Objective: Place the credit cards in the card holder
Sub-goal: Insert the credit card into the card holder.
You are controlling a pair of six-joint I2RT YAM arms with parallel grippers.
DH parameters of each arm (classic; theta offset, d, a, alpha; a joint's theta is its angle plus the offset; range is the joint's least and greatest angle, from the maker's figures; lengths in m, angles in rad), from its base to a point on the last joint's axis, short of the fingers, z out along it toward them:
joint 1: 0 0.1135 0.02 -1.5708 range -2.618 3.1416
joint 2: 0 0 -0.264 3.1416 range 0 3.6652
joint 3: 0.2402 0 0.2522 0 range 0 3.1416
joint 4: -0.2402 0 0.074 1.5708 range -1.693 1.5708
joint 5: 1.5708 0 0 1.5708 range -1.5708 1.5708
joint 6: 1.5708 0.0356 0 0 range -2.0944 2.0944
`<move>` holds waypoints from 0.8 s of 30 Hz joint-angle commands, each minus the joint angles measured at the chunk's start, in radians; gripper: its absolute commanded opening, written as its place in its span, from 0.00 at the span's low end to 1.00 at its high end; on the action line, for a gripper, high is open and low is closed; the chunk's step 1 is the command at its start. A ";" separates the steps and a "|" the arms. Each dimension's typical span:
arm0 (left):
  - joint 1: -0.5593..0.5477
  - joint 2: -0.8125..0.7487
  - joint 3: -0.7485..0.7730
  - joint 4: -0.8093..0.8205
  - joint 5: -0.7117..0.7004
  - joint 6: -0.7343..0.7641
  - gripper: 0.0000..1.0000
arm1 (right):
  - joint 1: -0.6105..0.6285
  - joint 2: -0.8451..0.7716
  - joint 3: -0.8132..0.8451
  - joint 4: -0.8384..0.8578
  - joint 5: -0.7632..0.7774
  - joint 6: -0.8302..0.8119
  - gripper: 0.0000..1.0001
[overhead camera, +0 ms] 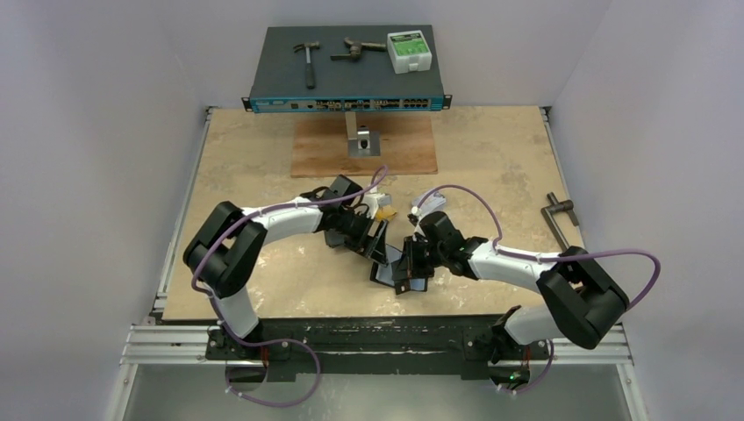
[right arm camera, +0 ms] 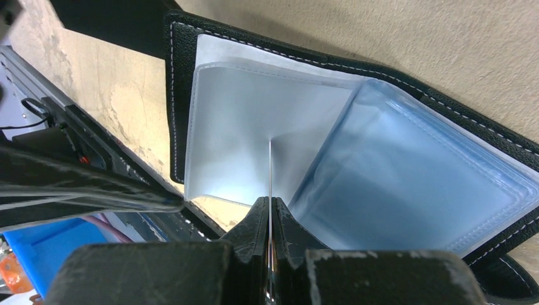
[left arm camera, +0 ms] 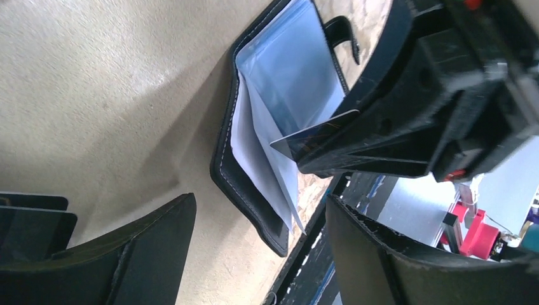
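Note:
The black card holder (right arm camera: 191,38) lies open near the table's front edge, its clear pockets (right arm camera: 407,190) fanned up. In the left wrist view its black cover (left arm camera: 245,190) and snap tab (left arm camera: 346,35) show. My right gripper (right arm camera: 270,204) is shut on a thin greyish credit card (right arm camera: 270,171), seen edge-on. The card's (left arm camera: 314,135) corner points into the gap between two pockets. My left gripper (left arm camera: 260,244) is open at the left of the holder (overhead camera: 386,274), with the black cover's edge between its fingers. From above, both grippers (overhead camera: 377,239) (overhead camera: 411,256) meet over the holder.
A network switch (overhead camera: 346,79) at the back carries a hammer (overhead camera: 307,61) and a green-white box (overhead camera: 409,51). Before it lie a wooden board (overhead camera: 386,149) with a metal bracket (overhead camera: 358,140). A metal handle (overhead camera: 559,215) lies at the right. The table's front edge (overhead camera: 351,311) is close.

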 commanded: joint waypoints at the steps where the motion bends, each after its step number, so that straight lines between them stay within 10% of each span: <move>1: -0.033 0.031 0.028 0.022 -0.040 -0.018 0.73 | 0.003 -0.019 0.019 0.051 0.003 -0.001 0.00; 7: -0.053 0.048 0.058 -0.003 -0.084 -0.018 0.64 | 0.002 -0.018 0.007 0.064 -0.009 0.004 0.00; 17: -0.052 0.044 0.065 -0.032 -0.131 -0.036 0.23 | -0.023 -0.116 -0.039 -0.017 0.031 0.008 0.00; 24: -0.051 0.040 0.085 -0.095 -0.204 -0.003 0.20 | -0.125 -0.305 -0.130 -0.159 0.021 -0.001 0.00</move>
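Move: Just under the open left fingers, about 2 cm down and 1 cm nearer the robot, lies the left edge of the open card holder; from the right hand, which already holds a card upright over the pages, that edge is some 5 cm left, 2 cm ahead and 2 cm down. From the left hand, the dark card pile lies about 9 cm left and 5 cm ahead, the yellow packet some 11 cm straight ahead. Sinking about 2 cm onto the left edge of the card holder, after a short dip back towards the robot and out again, the left hand then closes its wide-open fingers and pinches cover and page sleeves together. The right hand keeps its card, stays nearly still at first, then lifts 2 cm and draws off about 3 cm to the right, away from the left-hand sleeve. ##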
